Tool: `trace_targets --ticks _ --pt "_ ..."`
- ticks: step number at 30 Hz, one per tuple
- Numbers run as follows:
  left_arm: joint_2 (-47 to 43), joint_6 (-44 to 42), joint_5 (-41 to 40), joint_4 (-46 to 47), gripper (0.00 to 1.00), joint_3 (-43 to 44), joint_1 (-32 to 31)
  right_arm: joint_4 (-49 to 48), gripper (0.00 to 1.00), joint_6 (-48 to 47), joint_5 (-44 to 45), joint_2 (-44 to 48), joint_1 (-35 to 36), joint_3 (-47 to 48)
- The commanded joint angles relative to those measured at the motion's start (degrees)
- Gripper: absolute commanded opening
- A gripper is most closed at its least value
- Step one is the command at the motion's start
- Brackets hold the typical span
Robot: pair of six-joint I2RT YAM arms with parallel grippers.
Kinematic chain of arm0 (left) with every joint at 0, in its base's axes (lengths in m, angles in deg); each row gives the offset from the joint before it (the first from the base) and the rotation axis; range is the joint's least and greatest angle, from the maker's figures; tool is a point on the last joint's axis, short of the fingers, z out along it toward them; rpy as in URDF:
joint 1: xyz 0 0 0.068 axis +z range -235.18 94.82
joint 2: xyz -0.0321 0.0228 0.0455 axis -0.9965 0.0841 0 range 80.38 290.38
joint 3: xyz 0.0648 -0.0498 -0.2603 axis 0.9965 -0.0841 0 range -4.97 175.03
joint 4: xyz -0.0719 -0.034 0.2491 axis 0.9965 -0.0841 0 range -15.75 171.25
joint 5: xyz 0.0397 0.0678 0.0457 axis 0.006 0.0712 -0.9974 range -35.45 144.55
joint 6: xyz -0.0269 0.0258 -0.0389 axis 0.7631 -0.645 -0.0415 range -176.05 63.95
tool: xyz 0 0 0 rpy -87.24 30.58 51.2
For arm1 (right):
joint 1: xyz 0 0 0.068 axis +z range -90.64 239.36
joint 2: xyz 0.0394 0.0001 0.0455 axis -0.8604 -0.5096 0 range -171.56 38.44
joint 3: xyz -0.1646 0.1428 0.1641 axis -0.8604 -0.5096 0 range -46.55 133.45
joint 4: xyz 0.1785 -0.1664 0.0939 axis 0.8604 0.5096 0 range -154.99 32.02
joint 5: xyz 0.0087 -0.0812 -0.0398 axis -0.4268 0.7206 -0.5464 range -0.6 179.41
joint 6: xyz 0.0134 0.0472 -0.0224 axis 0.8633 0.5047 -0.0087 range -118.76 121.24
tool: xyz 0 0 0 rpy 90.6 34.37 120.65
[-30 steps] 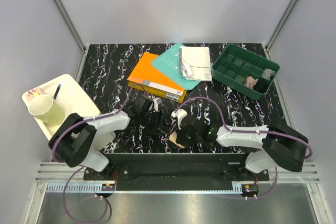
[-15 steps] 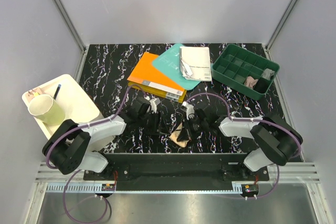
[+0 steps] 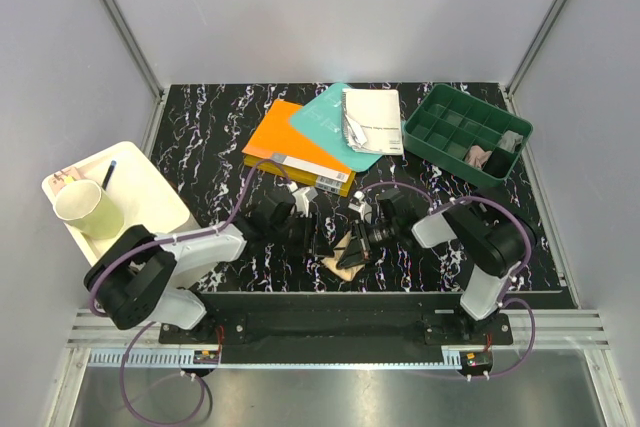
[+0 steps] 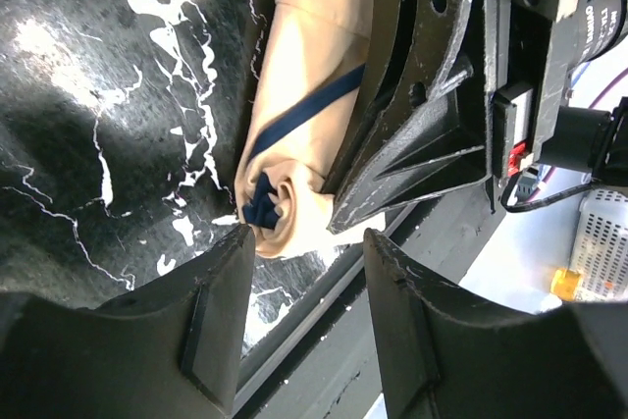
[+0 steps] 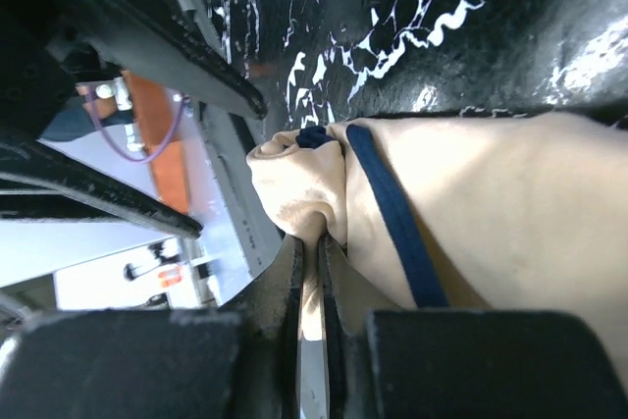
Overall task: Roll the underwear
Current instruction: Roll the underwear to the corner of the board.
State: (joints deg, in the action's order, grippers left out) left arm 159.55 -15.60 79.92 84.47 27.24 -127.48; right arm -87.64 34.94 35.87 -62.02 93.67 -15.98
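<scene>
The beige underwear point(image 3: 346, 253) with dark navy edging lies rolled up near the table's front edge. In the right wrist view its roll point(image 5: 491, 203) fills the right half, and my right gripper point(image 5: 312, 242) is shut on a fold of the beige fabric at the roll's end. From the left, my left gripper point(image 4: 306, 242) stands open with nothing between its fingers. The roll's end point(image 4: 294, 125) sits just beyond its tips, with the right gripper point(image 4: 422, 134) against the roll's far side. In the top view both grippers, left point(image 3: 320, 239) and right point(image 3: 360, 240), meet at the roll.
An orange book point(image 3: 295, 147), a teal book point(image 3: 325, 119) and a white booklet point(image 3: 372, 119) lie behind the grippers. A green compartment tray point(image 3: 440, 117) at the back right holds small crumpled cloth pieces. At the left, a cream tray point(image 3: 150, 187) carries a cup point(image 3: 88, 209).
The right arm has folded in and its wrist has swung further back, still gripping the fabric. My left gripper has slid right, closer to the roll. The underwear stays near the front edge.
</scene>
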Motion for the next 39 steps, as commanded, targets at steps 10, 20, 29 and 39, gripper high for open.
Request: trace_targets --ticks 10,20,29,39 --pt "1.2 0.2 -1.5 5.4 0.51 -1.4 -0.7 -16.1 0.00 9.3 -10.4 -11.1 -1.5 -0.5" --pt "6.7 2.4 1.3 10.7 0.37 -1.8 -3.0 -21.2 0.00 13.3 -10.3 -13.9 -2.0 -0.5" --pt "14.2 -0.1 -0.5 -0.6 0.00 4.2 -3.2 -1.5 0.50 1.5 -3.7 -2.4 -2.4 2.8" --pt "17.4 -2.7 -0.6 -11.5 0.00 10.4 -3.1 30.3 0.66 -13.2 26.9 23.5 5.9 4.8"
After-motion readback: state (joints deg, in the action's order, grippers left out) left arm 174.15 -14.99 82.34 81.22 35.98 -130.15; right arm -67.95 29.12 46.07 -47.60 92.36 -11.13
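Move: The partly rolled underwear's middle lies about 5 cm to the right of the open left hand, 1 cm back and some 4 cm below it. The right fingers already pinch the bundle, its middle about 1 cm left of and 1 cm below them, level fore and aft. From the left hand, the orange binder lies some 20 cm ahead and 5 cm left, the spiral notebook 26 cm ahead and 11 cm right, both about 4 cm lower. Down and to the right, the left hand sinks about 3 cm onto the near-left end of the roll and pinches it, shifting right mostly as its fingers shut. Meanwhile the right hand keeps its pinch low down, rolling its wrist a further 15 degrees or so, then opens, lets go and draws up and forward about 5 cm, turning back. ##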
